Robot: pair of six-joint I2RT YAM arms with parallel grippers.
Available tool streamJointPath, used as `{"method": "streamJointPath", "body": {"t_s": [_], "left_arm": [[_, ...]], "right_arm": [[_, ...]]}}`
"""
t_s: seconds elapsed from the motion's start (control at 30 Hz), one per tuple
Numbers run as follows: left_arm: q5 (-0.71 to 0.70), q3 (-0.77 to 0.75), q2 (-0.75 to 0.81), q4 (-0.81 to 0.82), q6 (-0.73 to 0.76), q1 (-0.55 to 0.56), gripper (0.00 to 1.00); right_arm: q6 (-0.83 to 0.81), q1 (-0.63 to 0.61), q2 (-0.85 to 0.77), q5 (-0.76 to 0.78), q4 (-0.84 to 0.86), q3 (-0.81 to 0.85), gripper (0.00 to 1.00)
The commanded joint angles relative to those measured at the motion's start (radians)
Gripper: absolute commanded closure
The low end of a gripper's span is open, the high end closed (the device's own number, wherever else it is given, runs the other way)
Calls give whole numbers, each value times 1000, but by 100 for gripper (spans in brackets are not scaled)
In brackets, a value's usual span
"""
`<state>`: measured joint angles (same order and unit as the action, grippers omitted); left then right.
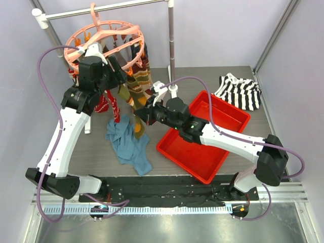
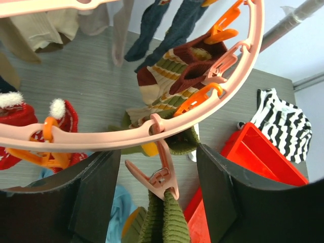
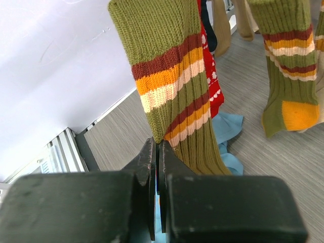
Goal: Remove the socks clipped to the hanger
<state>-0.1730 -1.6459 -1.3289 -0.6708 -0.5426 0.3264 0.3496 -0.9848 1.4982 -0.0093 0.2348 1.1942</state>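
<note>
The salmon-pink ring hanger [image 1: 132,30] hangs from the rail with several socks clipped under it. My left gripper [image 2: 158,197] is open, its fingers [image 2: 96,197] standing on either side of a pink clip [image 2: 162,177] that pinches the top of an olive sock [image 2: 167,220]. It does not touch the clip. Lower down, my right gripper [image 3: 158,149] is shut on the lower edge of the olive sock with red, orange and cream stripes [image 3: 172,76]. In the top view this gripper [image 1: 143,112] sits under the hanger's right side, and the left gripper [image 1: 119,75] is up at the ring.
Another olive striped sock [image 3: 288,66] and a red-white one [image 3: 212,86] hang close by. On the table under the hanger lies a blue cloth [image 1: 129,147]. To the right stand a red tray [image 1: 202,134] and a black-and-white striped garment [image 1: 238,91]. The rail's upright pole [image 1: 171,45] stands behind.
</note>
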Motion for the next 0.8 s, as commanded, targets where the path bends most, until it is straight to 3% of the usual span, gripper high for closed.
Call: {"method": "streamJointPath", "body": {"t_s": [0.0, 0.33, 0.43, 0.47, 0.6, 0.77], "left_arm": [[-72, -72, -23, -41, 24, 0, 36], [-82, -111, -55, -78, 52, 0, 59], [-82, -100, -59, -76, 56, 0, 70], [-85, -95, -61, -76, 59, 0, 79], [-82, -91, -69, -75, 61, 0, 100], [-72, -89, -73, -66, 66, 0, 100]], "right_arm": [[-12, -6, -21, 0, 8, 42, 99], [-4, -8, 0, -4, 12, 53, 99], [-3, -8, 2, -8, 14, 53, 99], [-3, -8, 4, -8, 12, 53, 99], [2, -6, 8, -12, 12, 67, 99], [2, -6, -1, -3, 9, 64, 99]]}}
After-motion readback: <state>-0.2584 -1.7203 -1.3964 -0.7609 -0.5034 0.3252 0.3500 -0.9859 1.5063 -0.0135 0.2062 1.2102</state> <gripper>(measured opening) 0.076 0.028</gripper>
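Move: The pink clip holding the olive sock sits between the left hand's open fingers, about 1 cm ahead, 1 cm to the left and 2 cm below the hand point. Around the hanger rim, the orange clip of the striped sock is some 5 cm ahead and 4 cm right of that hand, and the red sock's orange clip is level with it and 9 cm left, both about 1 cm below. From the right hand, already pinching the olive sock lower down, the pink clip lies roughly 10 cm ahead, 8 cm left and 8 cm above. The left hand eases about 2 cm left and down, with a little forward, onto the pink clip, tipping and rolling only some 5 degrees while its fingers go from well open to nearly shut and pinch the clip under the hanger rim. The right hand stays in place with its fingers shut, keeping its pinch on the olive sock so the cloth is held as the clip is squeezed. ##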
